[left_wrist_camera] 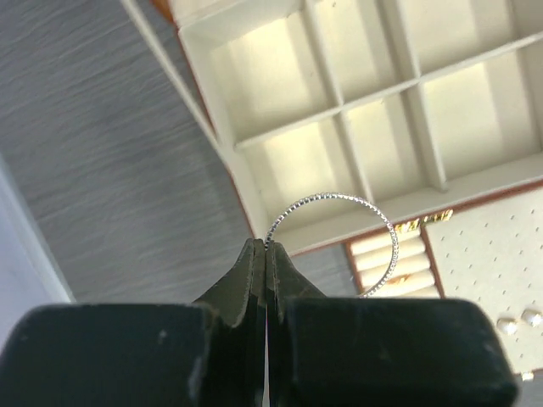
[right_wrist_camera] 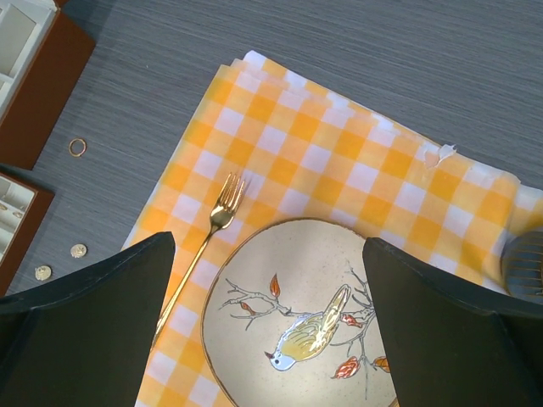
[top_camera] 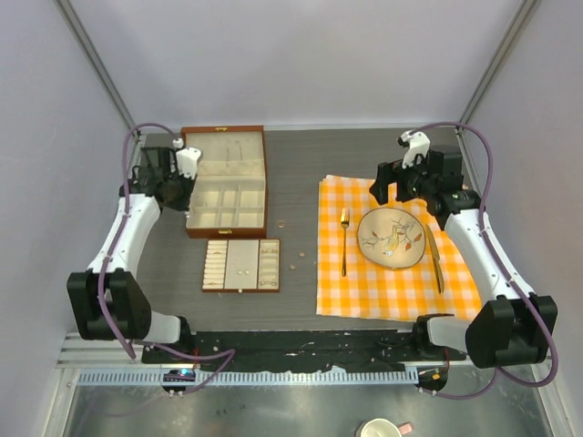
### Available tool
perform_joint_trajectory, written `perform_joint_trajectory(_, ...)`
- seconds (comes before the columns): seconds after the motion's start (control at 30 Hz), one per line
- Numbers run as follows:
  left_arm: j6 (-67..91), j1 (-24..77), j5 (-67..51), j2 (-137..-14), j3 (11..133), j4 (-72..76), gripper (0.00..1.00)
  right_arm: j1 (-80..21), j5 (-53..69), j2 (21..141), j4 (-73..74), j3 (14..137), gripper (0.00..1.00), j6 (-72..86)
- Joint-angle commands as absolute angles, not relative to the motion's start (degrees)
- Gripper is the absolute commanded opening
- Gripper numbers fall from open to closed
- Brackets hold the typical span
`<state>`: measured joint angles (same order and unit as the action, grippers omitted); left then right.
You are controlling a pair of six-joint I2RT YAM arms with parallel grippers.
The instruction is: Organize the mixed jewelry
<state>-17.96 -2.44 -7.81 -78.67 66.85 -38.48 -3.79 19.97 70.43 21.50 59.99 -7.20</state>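
My left gripper [left_wrist_camera: 266, 246] is shut, pinching a thin silver hoop bracelet [left_wrist_camera: 392, 242] by its rim. It hangs above the near compartments of the wooden cream-lined box [left_wrist_camera: 339, 106]. From above, this gripper [top_camera: 189, 187] sits at the box's [top_camera: 223, 196] left edge. Two pearl-like studs [left_wrist_camera: 507, 325] rest in the flat tray [top_camera: 241, 250]. A small gold ring [right_wrist_camera: 77, 147] and two studs [right_wrist_camera: 78, 250] lie loose on the table between the tray and the cloth. My right gripper [right_wrist_camera: 268, 246] is open and empty, hovering just behind the bird plate [right_wrist_camera: 297, 280].
A yellow checked cloth [top_camera: 396, 278] covers the right half of the table. It carries the plate [top_camera: 392, 237], a gold fork [top_camera: 344, 241] on its left and a gold knife [top_camera: 434, 259] on its right. The flat tray lies just in front of the box.
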Motion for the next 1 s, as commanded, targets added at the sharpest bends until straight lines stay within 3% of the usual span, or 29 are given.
perform_joint_trajectory(0.0, -14.9, 1.7, -4.6, -84.6, 72.2, -32.2, 0.0, -4.0, 18.9, 70.9, 20.0, 61.9, 1.0, -7.3)
perform_joint_trajectory(0.43, -15.6, 5.2, 2.5, -103.2, 82.2, -26.2, 0.0, -4.0, 18.1, 71.9, 20.0, 61.9, 1.0, -7.2)
perform_joint_trajectory(0.97, -18.0, 5.2, 6.9, -106.9, 80.9, -22.8, 0.0, -3.9, 18.1, 72.3, 20.0, 61.9, 1.0, -7.5)
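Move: The left gripper holds the bracelet high over the front left edge of the jewelry box. The back-left compartment lies about 13 cm ahead of this hand, 4 cm to its right and 14 cm below. The front-left compartment is only some 6 cm ahead, 3 cm right, at the same depth. The flat jewelry tray sits about 10 cm back, 13 cm right and 15 cm below. From the right hand, the back-left compartment is roughly 12 cm ahead, 53 cm left and 19 cm down. Bring the left gripper forward about 11 cm, past the front-left compartment, bearing a little right at first and sinking about 7 cm as it goes, to carry the bracelet over the back-left compartment. Ease off into a slow forward creep at the end, rolling the hand's left side up some 10 degrees, and keep the fingers shut on the bracelet. ##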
